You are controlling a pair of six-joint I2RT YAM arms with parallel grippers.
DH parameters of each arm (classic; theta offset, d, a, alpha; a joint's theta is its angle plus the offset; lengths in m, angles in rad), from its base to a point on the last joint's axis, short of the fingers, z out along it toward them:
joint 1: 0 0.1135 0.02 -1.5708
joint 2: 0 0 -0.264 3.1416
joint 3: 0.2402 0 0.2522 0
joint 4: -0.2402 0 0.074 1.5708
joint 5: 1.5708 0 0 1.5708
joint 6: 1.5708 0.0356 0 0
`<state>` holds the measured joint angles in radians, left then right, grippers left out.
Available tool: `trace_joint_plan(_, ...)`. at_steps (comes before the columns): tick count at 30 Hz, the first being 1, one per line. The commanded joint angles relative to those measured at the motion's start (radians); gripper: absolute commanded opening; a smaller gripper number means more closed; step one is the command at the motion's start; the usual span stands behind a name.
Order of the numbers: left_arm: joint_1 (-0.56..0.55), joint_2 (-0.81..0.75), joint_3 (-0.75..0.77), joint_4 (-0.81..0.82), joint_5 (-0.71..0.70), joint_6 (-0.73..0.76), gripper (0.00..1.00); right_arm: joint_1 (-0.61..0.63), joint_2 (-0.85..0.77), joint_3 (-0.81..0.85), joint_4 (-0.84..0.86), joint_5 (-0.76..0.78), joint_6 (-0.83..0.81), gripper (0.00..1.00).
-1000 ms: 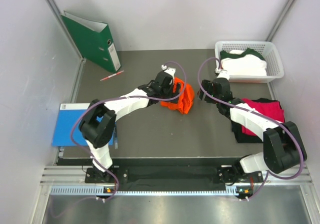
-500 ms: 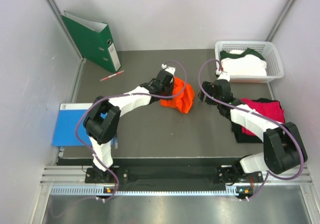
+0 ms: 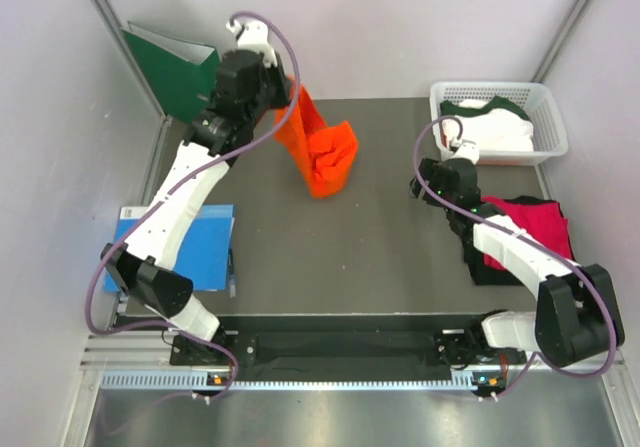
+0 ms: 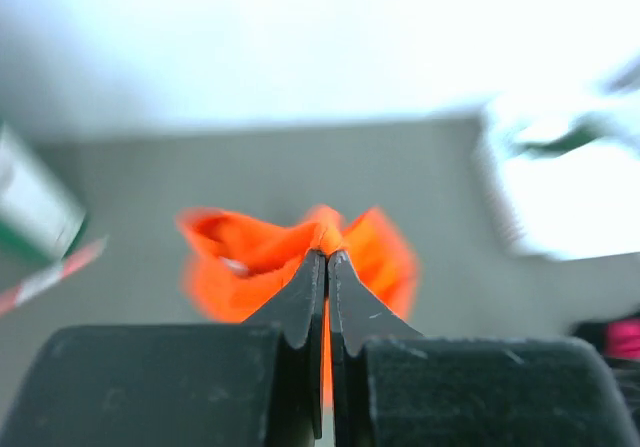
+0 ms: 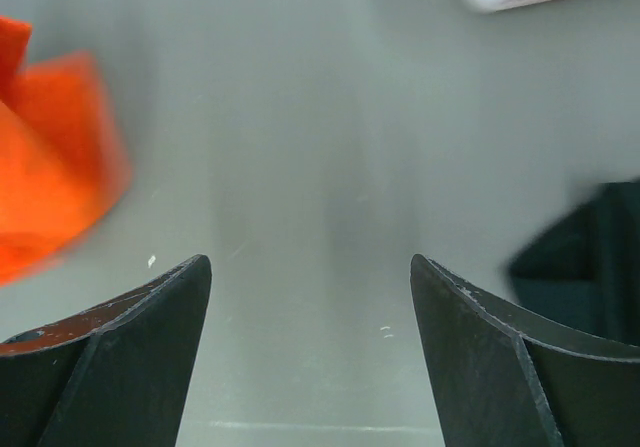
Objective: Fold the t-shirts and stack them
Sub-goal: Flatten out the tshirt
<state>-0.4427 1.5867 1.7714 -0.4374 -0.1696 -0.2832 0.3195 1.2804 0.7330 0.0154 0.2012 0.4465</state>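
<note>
My left gripper (image 3: 288, 95) is raised high at the back of the table and is shut on the orange t-shirt (image 3: 322, 152), which hangs down from it in a bunch. In the left wrist view the closed tips (image 4: 327, 255) pinch an orange fold (image 4: 250, 257). Over the mat at mid right my right gripper (image 3: 420, 189) stands open and empty, its fingers (image 5: 150, 317) wide apart with bare mat between them. The magenta t-shirt (image 3: 530, 222) lies on the black t-shirt (image 3: 478, 267) at the right edge. A white t-shirt with dark green trim (image 3: 490, 127) fills the basket (image 3: 548, 117).
A green ring binder (image 3: 175, 77) leans on the back left wall, with a red-and-white pen (image 3: 222, 151) on the mat near it. A flat blue folder (image 3: 180, 257) lies at the left edge under my left arm. Walls close in on the left, back and right.
My left gripper shut on the orange t-shirt and lifted it up and back toward the far left. My right gripper drew back slightly to the right, still open.
</note>
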Motion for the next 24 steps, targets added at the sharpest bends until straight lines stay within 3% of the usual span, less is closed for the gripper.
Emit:
trace_joint_plan(1,-0.088,0.062,0.266,-0.055,0.103,0.021,0.00,-0.072,-0.073,-0.003,0.009,0.058,0.024,0.80)
trace_joint_plan(7,-0.234,0.332,0.716,-0.155,0.215,0.018,0.00,-0.161,-0.127,-0.014,-0.012,0.050,0.021,0.80)
trace_joint_plan(10,-0.297,0.374,0.741,-0.072,0.260,-0.002,0.00,-0.188,-0.147,-0.035,-0.012,0.035,0.021,0.80)
trace_joint_plan(15,-0.369,0.335,0.737,0.005,0.219,0.022,0.00,-0.206,-0.148,-0.066,-0.012,0.020,0.021,0.80)
trace_joint_plan(20,-0.375,0.132,0.559,0.086,0.053,0.097,0.00,-0.208,-0.132,-0.087,0.012,-0.006,0.027,0.80)
trace_joint_plan(24,-0.357,-0.086,0.218,0.195,-0.195,0.150,0.00,-0.209,-0.099,-0.093,0.044,-0.042,0.037,0.80)
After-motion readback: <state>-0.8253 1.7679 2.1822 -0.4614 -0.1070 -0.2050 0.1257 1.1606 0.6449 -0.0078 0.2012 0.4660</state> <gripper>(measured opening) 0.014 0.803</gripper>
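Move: The left hand holds a pinch of the orange t-shirt, whose bulk hangs some 18 cm below and 6 cm to its right. The clear middle of the table, where the t-shirt is headed, lies about 9 cm back, 11 cm right and 30 cm below; the white basket is 9 cm ahead, 44 cm right, 27 cm below. From the right hand, that clear middle is about 2 cm back, 21 cm left and 6 cm lower. Fingers still shut on the orange t-shirt, the left hand whips it rightward some 23 cm across the table, climbing about 13 cm early and easing back towards the base, its wrist turning clockwise some 30 degrees; it then sinks part-way and starts swinging back left. The open, empty right hand draws about 8 cm right, clear of its path, turning slightly clockwise. ##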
